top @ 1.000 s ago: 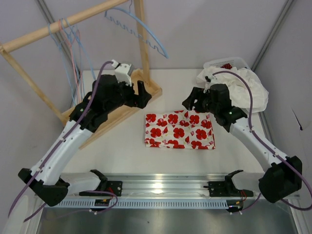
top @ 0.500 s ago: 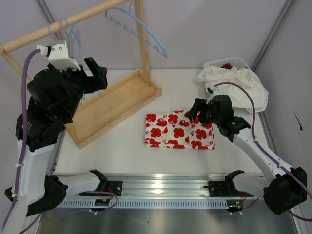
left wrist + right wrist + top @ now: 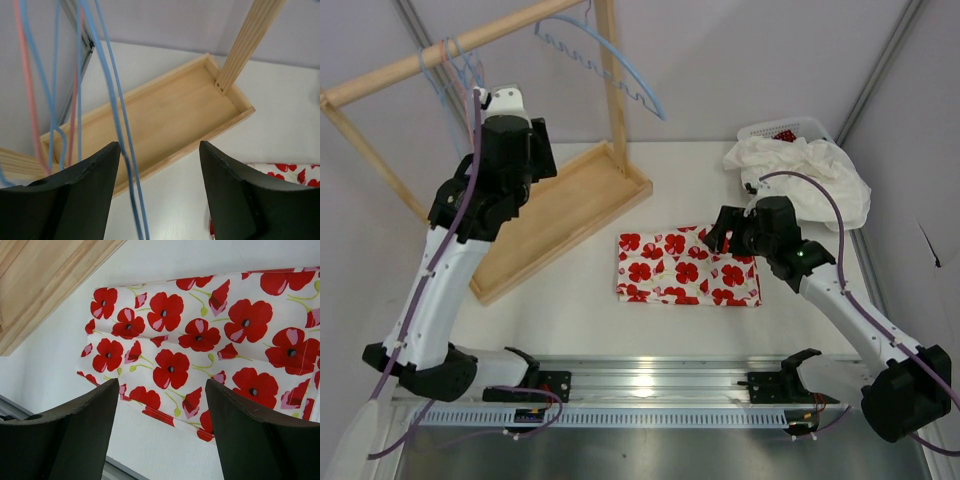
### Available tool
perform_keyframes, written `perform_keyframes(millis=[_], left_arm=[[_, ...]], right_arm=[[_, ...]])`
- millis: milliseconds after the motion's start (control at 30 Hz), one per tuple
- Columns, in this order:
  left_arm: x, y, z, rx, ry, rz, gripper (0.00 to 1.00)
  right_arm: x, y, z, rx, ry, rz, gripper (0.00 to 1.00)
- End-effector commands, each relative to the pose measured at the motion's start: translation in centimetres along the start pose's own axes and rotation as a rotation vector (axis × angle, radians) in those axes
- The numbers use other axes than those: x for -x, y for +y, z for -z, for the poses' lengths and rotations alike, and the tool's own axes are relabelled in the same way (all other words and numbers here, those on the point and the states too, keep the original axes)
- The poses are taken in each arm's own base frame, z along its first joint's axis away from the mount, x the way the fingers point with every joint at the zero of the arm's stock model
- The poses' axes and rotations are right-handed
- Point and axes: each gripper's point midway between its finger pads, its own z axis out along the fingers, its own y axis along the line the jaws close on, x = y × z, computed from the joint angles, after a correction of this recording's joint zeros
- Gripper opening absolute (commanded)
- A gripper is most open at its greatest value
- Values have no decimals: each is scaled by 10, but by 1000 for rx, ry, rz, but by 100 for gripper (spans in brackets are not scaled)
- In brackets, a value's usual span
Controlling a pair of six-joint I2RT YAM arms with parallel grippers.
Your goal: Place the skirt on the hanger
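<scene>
The skirt (image 3: 687, 268), white with red poppies, lies folded flat on the table; it also fills the right wrist view (image 3: 200, 335). Thin blue and pink wire hangers (image 3: 455, 62) hang from the wooden rail at the back left. My left gripper (image 3: 538, 160) is raised beside them and stands open. In its wrist view (image 3: 159, 146) two blue hanger wires (image 3: 120, 130) pass between the fingers, close to the left one. My right gripper (image 3: 712, 238) hovers open over the skirt's far right corner, its fingers (image 3: 95, 405) clear of the cloth.
The wooden rack has a tray base (image 3: 555, 215), an upright post (image 3: 611, 90) and a sloping rail (image 3: 410, 68). Another blue hanger (image 3: 620, 70) hangs by the post. A white cloth pile (image 3: 810, 180) and basket (image 3: 775, 130) sit back right. A metal rail (image 3: 650, 380) runs along the near edge.
My left arm lifted away from the tray's right end and swung up and left to the hanging wires, its jaws narrowing a little. The right gripper settled slightly lower over the skirt.
</scene>
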Motion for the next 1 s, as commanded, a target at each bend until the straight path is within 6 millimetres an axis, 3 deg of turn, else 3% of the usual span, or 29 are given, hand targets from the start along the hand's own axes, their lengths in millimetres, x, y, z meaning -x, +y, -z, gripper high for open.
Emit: perform_keyframes(millis=[0, 267, 367, 467, 500, 600, 967], left_arm=[[16, 4, -11, 29, -72, 62, 67], [8, 22, -47, 159, -74, 52, 61], [15, 20, -54, 153, -116, 47, 51], [16, 21, -59, 165, -134, 24, 31], [18, 22, -59, 172, -141, 23, 19], [30, 25, -50, 166, -175, 5, 0], [93, 31, 4, 60, -296, -59, 0]], right_arm=[[5, -2, 13, -18, -33, 35, 77], [5, -4, 19, -29, -38, 38, 78], [5, -2, 17, -21, -37, 31, 78], [6, -2, 16, -19, -37, 29, 78], [5, -2, 15, -21, -31, 28, 78], [6, -3, 14, -26, -32, 26, 78], [0, -12, 4, -65, -15, -17, 78]])
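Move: The nearest blue hanger, with a thin arm hanging almost between my open left fingers, is about 5 cm ahead, 3 cm to the left and 2 cm lower. A pink hanger hangs level with my left hand, some 10 cm left and 5 cm ahead. The wooden tray lies about 40 cm below this hand, 7 cm ahead and neither left nor right. From my right hand, the blue hanger is roughly 38 cm left, 8 cm ahead and 22 cm higher. I ease my left hand forward about 5 cm, with a little left and slightly down, until the blue hanger's arm sits between the fingers. There I shut them fully and pinch it, then lift some 5 cm, drawing back only a touch and tipping the fingertips up slightly. ##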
